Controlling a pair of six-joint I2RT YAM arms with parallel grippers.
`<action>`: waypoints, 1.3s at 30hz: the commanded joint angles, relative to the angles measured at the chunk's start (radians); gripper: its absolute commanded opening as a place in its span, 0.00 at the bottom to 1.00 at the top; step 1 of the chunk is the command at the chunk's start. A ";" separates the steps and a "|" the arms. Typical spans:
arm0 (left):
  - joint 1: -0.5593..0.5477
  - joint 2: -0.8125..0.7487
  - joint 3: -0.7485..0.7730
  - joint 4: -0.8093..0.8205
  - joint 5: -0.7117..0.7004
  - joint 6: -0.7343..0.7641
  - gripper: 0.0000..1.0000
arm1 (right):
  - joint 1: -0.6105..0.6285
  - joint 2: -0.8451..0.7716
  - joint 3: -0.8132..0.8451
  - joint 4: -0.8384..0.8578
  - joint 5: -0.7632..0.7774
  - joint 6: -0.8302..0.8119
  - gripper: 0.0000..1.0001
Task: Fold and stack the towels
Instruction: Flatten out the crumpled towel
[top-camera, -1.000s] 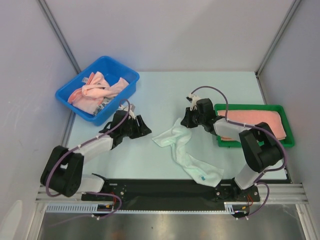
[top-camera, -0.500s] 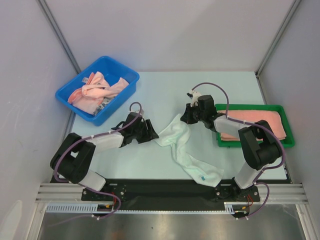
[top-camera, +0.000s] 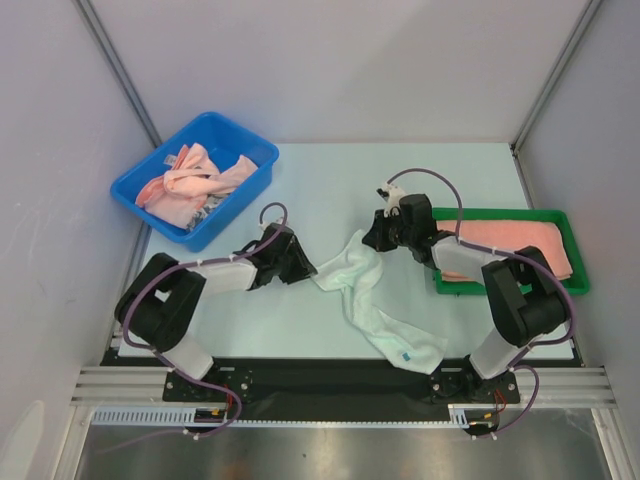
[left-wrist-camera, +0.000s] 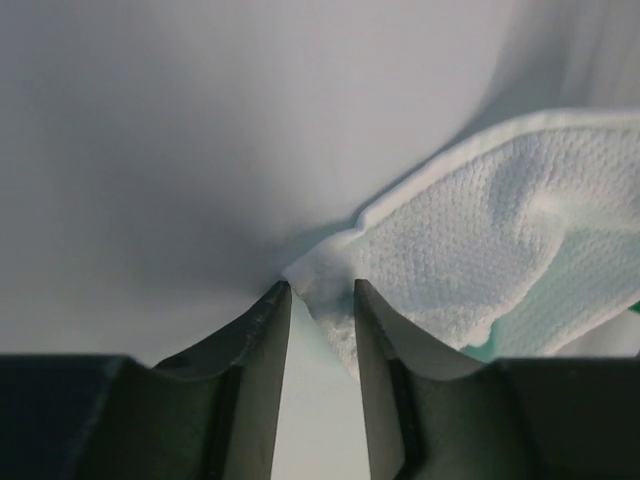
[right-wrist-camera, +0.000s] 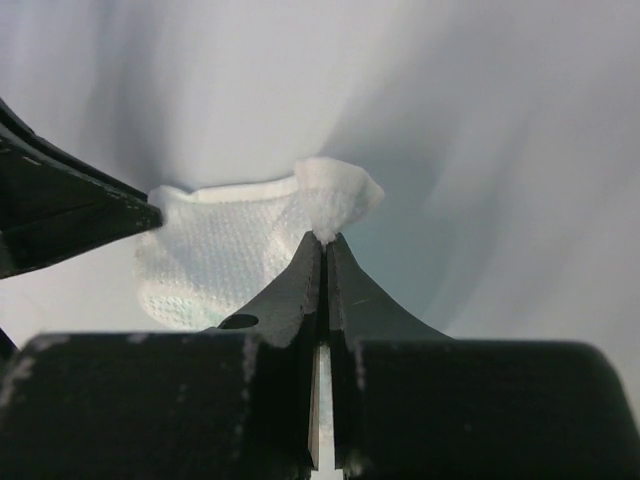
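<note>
A white towel (top-camera: 370, 300) with a pale mint edge lies crumpled in a long strip across the middle of the table. My right gripper (top-camera: 368, 240) is shut on its upper corner, which pokes up past the tips of the right gripper (right-wrist-camera: 326, 238). My left gripper (top-camera: 308, 268) sits low at the towel's left corner. In the left wrist view the white towel (left-wrist-camera: 480, 250) has that corner between the tips of the left gripper (left-wrist-camera: 320, 287), whose jaws stand apart with a gap. Salmon-pink towels (top-camera: 195, 180) are heaped in a blue bin (top-camera: 255, 150).
A green tray (top-camera: 500, 213) at the right holds a folded salmon-pink towel (top-camera: 510, 245); my right arm reaches out over its left end. The blue bin stands at the back left, just behind my left arm. Grey walls enclose the table.
My left arm has moved slightly right and down to the towel's left corner, and its jaws have narrowed. The right gripper stayed shut, keeping its corner lifted.
</note>
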 joint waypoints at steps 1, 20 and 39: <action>-0.010 0.063 0.010 -0.065 -0.045 -0.025 0.34 | 0.004 -0.047 -0.009 0.061 -0.015 0.009 0.00; -0.004 -0.341 0.414 -0.347 -0.194 0.482 0.00 | 0.019 -0.375 0.128 -0.118 0.060 -0.003 0.00; -0.221 -0.733 0.669 -0.462 0.096 0.576 0.00 | 0.231 -0.998 0.195 -0.224 0.059 0.072 0.00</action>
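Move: The crumpled towel's left corner is already between the left hand's open fingertips, only about 1 cm ahead and 1 cm below. The towel's trailing end lies some 20 cm to the right and 15 cm back. The green bin stands about 40 cm to the right and 5 cm farther out. From the right hand, which already holds another corner some 8 cm above the table, that left corner lies about 12 cm left, 6 cm back and 7 cm below. The towel's left corner is pinched as the left fingers shut down at the table, while the right hand keeps its own corner and eases upward. Both arms then swing the towel up quickly by over 40 cm, the right also drawing back about 20 cm; the left goes slightly forward, then back towards the base. The fingers tip up from pointing down, by roughly 65 degrees on the left and 50 on the right. ##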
